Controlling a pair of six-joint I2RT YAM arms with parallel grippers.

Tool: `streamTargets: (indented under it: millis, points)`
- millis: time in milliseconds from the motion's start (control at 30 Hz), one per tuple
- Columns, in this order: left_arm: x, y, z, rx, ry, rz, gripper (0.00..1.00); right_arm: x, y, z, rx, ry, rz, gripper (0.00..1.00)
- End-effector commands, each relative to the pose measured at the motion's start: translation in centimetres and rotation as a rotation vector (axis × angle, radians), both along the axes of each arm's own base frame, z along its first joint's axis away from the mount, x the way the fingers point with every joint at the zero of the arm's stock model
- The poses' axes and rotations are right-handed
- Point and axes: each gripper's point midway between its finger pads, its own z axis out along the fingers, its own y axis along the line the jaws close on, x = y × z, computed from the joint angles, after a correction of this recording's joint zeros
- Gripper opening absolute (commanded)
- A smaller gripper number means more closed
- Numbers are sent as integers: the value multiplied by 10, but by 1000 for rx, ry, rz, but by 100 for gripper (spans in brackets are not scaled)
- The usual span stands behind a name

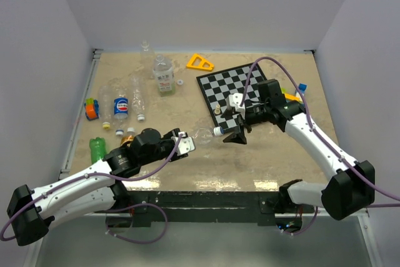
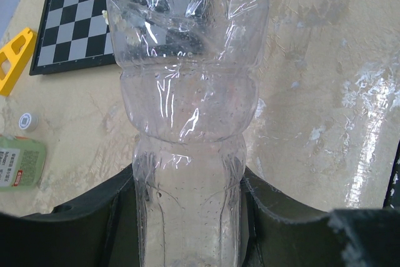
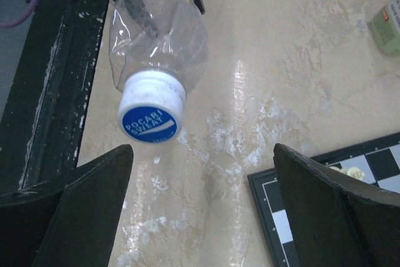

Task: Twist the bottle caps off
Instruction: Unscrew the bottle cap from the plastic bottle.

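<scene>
My left gripper is shut on the lower body of a clear, crumpled bottle, held lying level above the table with its neck pointing right. In the left wrist view the bottle fills the gap between the dark fingers. Its cap is white with a blue printed top and sits on the neck. My right gripper is open, its jaws wide apart just past the cap. In its wrist view the cap lies up and left of the gap, near the left finger, not between the pads.
More bottles lie at the left, a green one by the edge, and a white-labelled one stands at the back with a loose white cap beside it. A chessboard with a piece, a yellow triangle and a toy car lie around.
</scene>
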Motion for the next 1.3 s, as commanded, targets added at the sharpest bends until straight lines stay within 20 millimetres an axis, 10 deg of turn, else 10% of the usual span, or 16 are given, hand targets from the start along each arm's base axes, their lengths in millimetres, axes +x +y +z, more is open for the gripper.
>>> streamTargets:
  millis: [0,600,1267]
  points:
    - [4,-7,13,-40,-44,-19,0,9,14,30,55,-31,4,95]
    - [15,-5,6,-10,-24,42,0,-16,13,38,69,-51,101,60]
    - [17,-4,7,-15,-25,56,0,-17,21,26,54,-15,109,43]
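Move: The white cap of the clear plastic bottle sits about 3 cm to the right gripper's left, 2 cm back and some 3 cm above its wide-open fingers. The chessboard lies below, its middle roughly 14 cm ahead of that gripper, 5 cm to its right and 19 cm down; the chess piece is about 10 cm ahead, 2 cm left and 18 cm down. From the left gripper, which already holds the bottle, the cap is around 9 cm right, 3 cm ahead and 7 cm up. Bring the right gripper up some 3 cm, edging left and back, then ease it left and about 1 cm down so that its tips come around the cap; narrow the fingers from wide open to about half as it goes. Meanwhile keep the left gripper's hold on the bottle and lower it a little over 1 cm, easing slightly forward, to present the cap. ##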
